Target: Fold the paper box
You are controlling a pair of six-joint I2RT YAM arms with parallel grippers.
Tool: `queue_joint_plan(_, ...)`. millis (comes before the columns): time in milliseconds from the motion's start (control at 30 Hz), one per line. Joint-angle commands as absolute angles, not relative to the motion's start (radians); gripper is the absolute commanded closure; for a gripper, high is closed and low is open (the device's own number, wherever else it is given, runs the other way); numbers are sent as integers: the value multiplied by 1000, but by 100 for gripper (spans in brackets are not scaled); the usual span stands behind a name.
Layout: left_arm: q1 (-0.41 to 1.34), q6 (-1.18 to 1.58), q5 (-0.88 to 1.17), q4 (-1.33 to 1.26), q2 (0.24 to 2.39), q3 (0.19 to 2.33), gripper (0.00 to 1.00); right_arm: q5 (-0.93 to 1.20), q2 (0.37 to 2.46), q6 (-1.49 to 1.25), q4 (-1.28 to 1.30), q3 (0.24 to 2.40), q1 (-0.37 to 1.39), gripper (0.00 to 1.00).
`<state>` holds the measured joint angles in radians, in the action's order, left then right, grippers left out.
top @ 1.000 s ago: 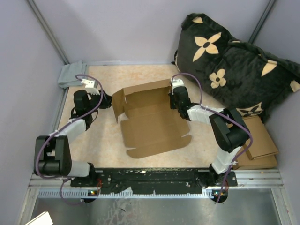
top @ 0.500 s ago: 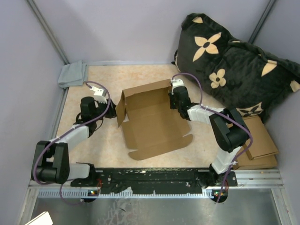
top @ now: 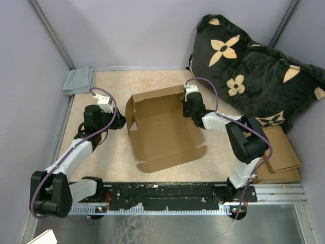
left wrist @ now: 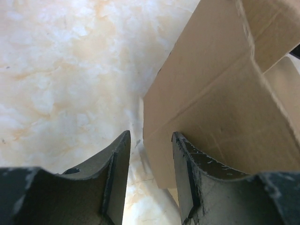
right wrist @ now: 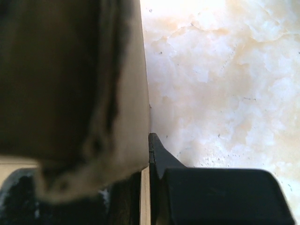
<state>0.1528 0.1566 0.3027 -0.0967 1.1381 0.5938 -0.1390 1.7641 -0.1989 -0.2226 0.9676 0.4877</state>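
The paper box (top: 162,133) lies open in the middle of the table, its back and left walls raised and its rounded-tab flap flat toward the near side. My left gripper (top: 121,122) sits just left of the left wall, open. In the left wrist view the gripper (left wrist: 150,136) has a clear gap between its fingers, and the brown wall (left wrist: 220,93) stands just beyond, partly behind the right finger. My right gripper (top: 187,109) is at the box's back right corner. In the right wrist view it (right wrist: 146,140) is shut on the cardboard wall (right wrist: 126,93).
A black cushion with tan flowers (top: 254,71) fills the back right. Stacked thicker cardboard pieces (top: 279,158) lie at the right edge. A grey cloth (top: 78,81) sits in the back left corner. Purple walls close in on both sides.
The box's left flap, splayed outward a second ago, now stands upright. My left gripper went in against it, then drew back slightly left, its jaws a little wider. The right gripper has not moved.
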Motion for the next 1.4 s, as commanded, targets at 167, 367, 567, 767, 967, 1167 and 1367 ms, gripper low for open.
queue_joint_plan(167,158,140,214,-29,1158,602,53,-109,1837,-242,-48,1122,488,100)
queue_joint_plan(367,158,136,220,-55,1220,650,52,-63,1840,-211,91,1218,488,100)
queue_joint_plan(567,157,88,196,-67,1255,677,52,-58,1875,-180,265,1334,488,100)
queue_joint_plan(767,156,82,76,29,1270,747,52,-107,1893,-191,306,1377,488,100)
queue_joint_plan(967,156,153,-22,246,1220,817,54,-127,1925,-216,294,1412,488,100)
queue_joint_plan(1167,153,138,-62,57,1123,669,52,-103,1942,-222,285,1427,488,100)
queue_joint_plan(1367,152,96,35,-44,1155,654,51,-67,1928,-200,267,1408,488,100)
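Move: The box's left side flap, standing on edge, is roughly 4 cm ahead of my open left hand and 4 cm to its right, its middle some 4 cm lower. From that hand the back wall's middle is about 11 cm ahead and 16 cm right, 5 cm down; the box floor's middle is 20 cm right, 4 cm back and 11 cm down. For my right hand, already pinching the right side, the left flap lies about 23 cm left, level in reach. I sink my left hand about 3 cm beside the left flap, ease it forward, then swing it left and up before drawing back slightly, ending some 5 cm left of where it began, fingers turned about 15 degrees counter-clockwise and still half open. My right hand keeps its pinch on the box's right side, shifting about 2 cm forward and left while its fingers tip down some 13 degrees. ##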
